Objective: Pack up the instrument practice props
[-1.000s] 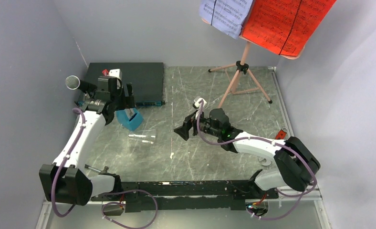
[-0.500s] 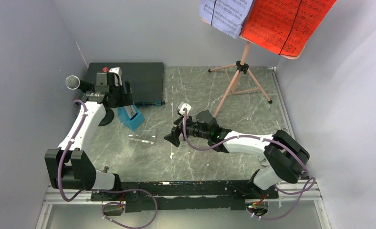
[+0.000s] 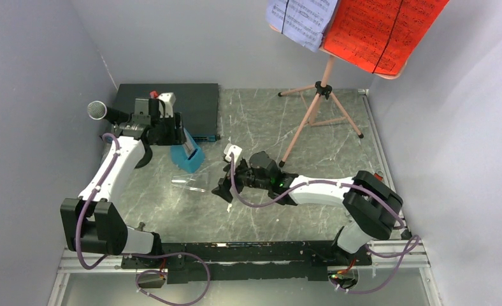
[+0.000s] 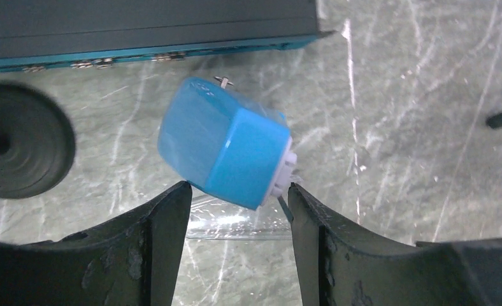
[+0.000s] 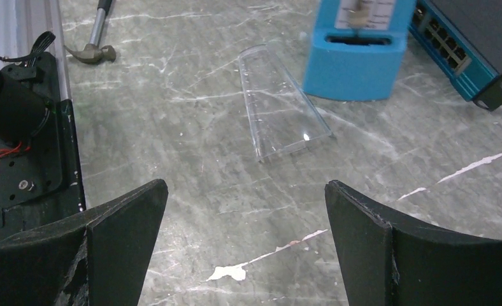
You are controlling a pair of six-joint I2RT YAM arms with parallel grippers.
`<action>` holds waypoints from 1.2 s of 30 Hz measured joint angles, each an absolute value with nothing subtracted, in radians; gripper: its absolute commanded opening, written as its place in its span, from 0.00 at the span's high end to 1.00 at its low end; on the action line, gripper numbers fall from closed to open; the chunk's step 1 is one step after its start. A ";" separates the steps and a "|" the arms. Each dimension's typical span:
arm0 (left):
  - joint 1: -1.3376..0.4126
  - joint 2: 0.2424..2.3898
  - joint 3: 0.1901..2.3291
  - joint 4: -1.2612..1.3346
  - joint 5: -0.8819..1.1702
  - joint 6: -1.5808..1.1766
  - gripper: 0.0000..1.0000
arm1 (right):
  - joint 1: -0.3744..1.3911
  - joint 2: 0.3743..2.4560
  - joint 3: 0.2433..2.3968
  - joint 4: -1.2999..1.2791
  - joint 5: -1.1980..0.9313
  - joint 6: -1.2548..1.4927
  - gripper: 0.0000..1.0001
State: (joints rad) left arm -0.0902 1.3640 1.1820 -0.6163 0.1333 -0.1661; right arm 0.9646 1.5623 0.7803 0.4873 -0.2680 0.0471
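The small blue metronome (image 3: 187,153) stands on the table in front of the black box, leaning a little. My left gripper (image 3: 182,141) is over it, and in the left wrist view its fingertips (image 4: 174,203) touch both sides of the metronome (image 4: 226,150); it is shut on it. My right gripper (image 3: 225,189) hangs open low over the table centre, empty (image 5: 245,191). The microphone (image 3: 97,109) rises at the far left; its round base (image 4: 25,146) is beside the metronome. The pink music stand (image 3: 318,102) at the back carries a red sheet (image 3: 379,29) and a lavender sheet (image 3: 302,19).
A clear plastic cover (image 3: 190,182) lies flat between the two grippers, just ahead of the right jaws (image 5: 283,105). The flat black electronics box (image 3: 172,102) sits behind the metronome. A metal hammer-like tool (image 5: 92,48) lies near the base rail. Walls close in on three sides.
My left jaws have narrowed onto the metronome, which has shifted right with the gripper. My right arm has reached further left and lower toward the clear cover, jaws still wide.
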 measured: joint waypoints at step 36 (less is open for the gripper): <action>-0.245 0.988 1.086 -0.603 -0.071 -0.168 0.13 | 0.928 2.064 1.259 0.717 -0.036 -0.041 0.00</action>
State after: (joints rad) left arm -0.2455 0.9882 1.0863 -0.6025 -0.0708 -0.1677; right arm 0.9279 2.0640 1.2594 0.7174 -0.0360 -0.0414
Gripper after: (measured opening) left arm 0.864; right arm 0.994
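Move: The blue metronome stands between the left hand's fingers, its middle about 3 cm ahead of that hand and 7 cm below. The clear wedge lies some 7 cm back and 15 cm below that hand, the mic stand's base 15 cm left and 2 ahead. From the right hand the metronome is roughly 15 cm ahead and 13 cm left, near its own height, and the clear wedge 3 ahead, 11 left. The metronome is let go by the left hand, which first swings about 7 cm right with a small clockwise turn, then opens its fingers wider, rises some 8 cm and swings back left, drawing back and tilting up. The right hand, wide open, dips slightly, then reaches forward and left towards the metronome's face, turning a little clockwise and tipping up. ##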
